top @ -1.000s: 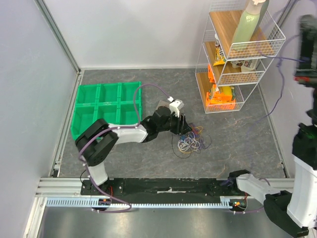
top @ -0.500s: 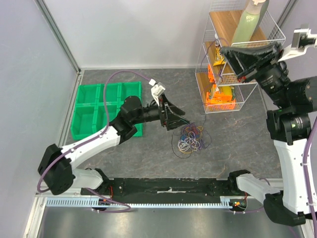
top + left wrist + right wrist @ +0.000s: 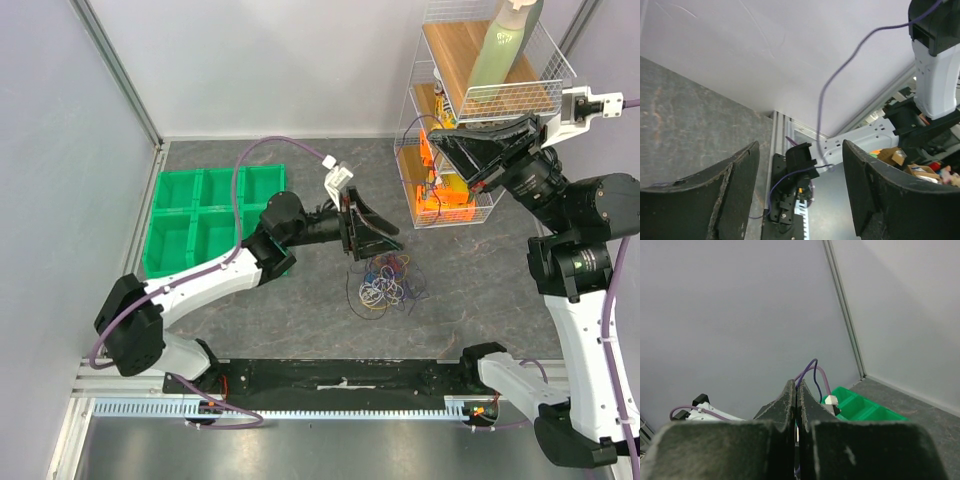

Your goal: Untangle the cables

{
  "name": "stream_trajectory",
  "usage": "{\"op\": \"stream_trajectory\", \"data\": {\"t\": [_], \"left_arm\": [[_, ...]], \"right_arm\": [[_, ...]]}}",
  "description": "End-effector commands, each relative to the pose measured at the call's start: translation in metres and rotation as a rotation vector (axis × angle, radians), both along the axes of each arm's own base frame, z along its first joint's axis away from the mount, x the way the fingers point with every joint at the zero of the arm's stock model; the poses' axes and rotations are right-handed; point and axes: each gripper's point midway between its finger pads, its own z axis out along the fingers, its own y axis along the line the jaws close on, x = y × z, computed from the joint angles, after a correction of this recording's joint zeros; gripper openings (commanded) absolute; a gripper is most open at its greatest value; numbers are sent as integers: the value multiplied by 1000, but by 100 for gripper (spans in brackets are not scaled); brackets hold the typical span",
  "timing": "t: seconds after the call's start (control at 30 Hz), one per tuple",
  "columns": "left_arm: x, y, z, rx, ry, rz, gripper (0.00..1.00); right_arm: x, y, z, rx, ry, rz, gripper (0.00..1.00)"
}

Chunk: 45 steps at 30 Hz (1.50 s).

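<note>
The cables [image 3: 385, 280] lie in a tangled heap of yellow, white, blue, orange-red and dark loops on the grey table. My left gripper [image 3: 385, 240] hovers high above the heap's far-left edge. It is open; in the left wrist view the left gripper [image 3: 800, 195] has a thin purple cable between its fingers. My right gripper [image 3: 447, 145] is raised high in front of the rack and shut. In the right wrist view a thin dark purple cable [image 3: 814, 361] arches out from the tips of the right gripper [image 3: 796, 390]. It is pinched there.
A green compartment tray [image 3: 215, 215] sits at the left, behind the left arm. A white wire rack [image 3: 470, 130] with a bottle and snack packs stands at the back right, close behind the right gripper. Walls close in the left and back.
The left arm stretched out to the right and its gripper opened wide over the heap. The right arm swung into view and came down in front of the rack, staying shut.
</note>
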Motion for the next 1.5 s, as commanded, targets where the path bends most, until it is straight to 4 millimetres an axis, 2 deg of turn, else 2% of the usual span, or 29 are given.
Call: {"op": "stream_trajectory", "data": {"t": [0.0, 0.13, 0.17, 0.23, 0.37, 0.43, 0.5, 0.53, 0.57, 0.63, 0.8, 0.87, 0.93, 1.03, 1.13, 1.2, 1.37, 1.43, 1.47], "left_arm": [[-23, -10, 34, -108, -12, -93, 70], [-39, -20, 34, -120, -9, -161, 64], [-45, -21, 35, -127, -15, -180, 59], [-48, -22, 33, -122, -17, -187, 44], [-41, -16, 26, -50, -18, -104, 2], [-33, -7, 23, -1, -37, -15, 2], [-24, 7, 23, 50, -66, 84, 2], [-17, 16, 31, 63, -88, 152, 2], [-13, 23, 27, 112, -87, 194, 2], [-11, 37, 37, 159, -117, 246, 2], [1, 71, 42, 342, -144, 386, 2], [10, 94, 40, 428, -151, 485, 2], [25, 122, 39, 507, -150, 624, 2], [39, 165, 55, 552, -158, 786, 2], [39, 188, 88, 503, -177, 826, 2], [36, 195, 112, 453, -188, 834, 2], [10, 191, 175, 280, -233, 743, 2], [11, 189, 185, 268, -254, 736, 2], [17, 191, 185, 282, -255, 770, 2]], "right_arm": [[-17, -1, 5, 4, -36, 23, 0], [-21, -2, 2, 0, -31, 21, 0], [-20, -2, 1, -2, -28, 18, 0], [-24, -3, -1, -8, -30, 11, 0], [-26, -8, -6, -38, -34, -32, 0], [-21, -13, -17, -70, 1, -88, 2], [-16, -19, -34, -106, 36, -142, 17], [-14, -22, -47, -129, 56, -167, 25], [-13, -24, -61, -151, 74, -179, 34], [-8, -26, -94, -190, 126, -196, 52], [4, -23, -207, -300, 366, -174, 82], [7, -28, -246, -357, 453, -192, 85], [9, -32, -272, -402, 510, -212, 86], [8, -33, -291, -422, 542, -208, 87], [10, -30, -302, -427, 559, -186, 87], [10, -28, -307, -429, 568, -172, 86], [16, -16, -325, -386, 601, -106, 86], [17, -6, -333, -341, 630, -58, 84], [17, 0, -340, -316, 654, -29, 83]]}}
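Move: The purple cable hangs from the closed right fingers just by the open left jaws, some 3 cm back and 3 cm right of the left hand and level with it. From there the green tray lies about 40 cm left, 22 cm ahead and 33 cm down; the white packet 11 cm left, 24 cm ahead, as low. For the right hand, the cable tangle is about 6 cm ahead, 1 cm left and 56 cm down; the packet 22 cm ahead, 13 cm left. Back about 4 cm and slightly right goes the left hand, shutting on the hanging purple cable; then it carries the cable left and up towards the green tray, turning counter-clockwise. The right hand eases back, opens to let go of the cable, then drops some 30 cm towards the tangle, tipping downward, jaws wide. ##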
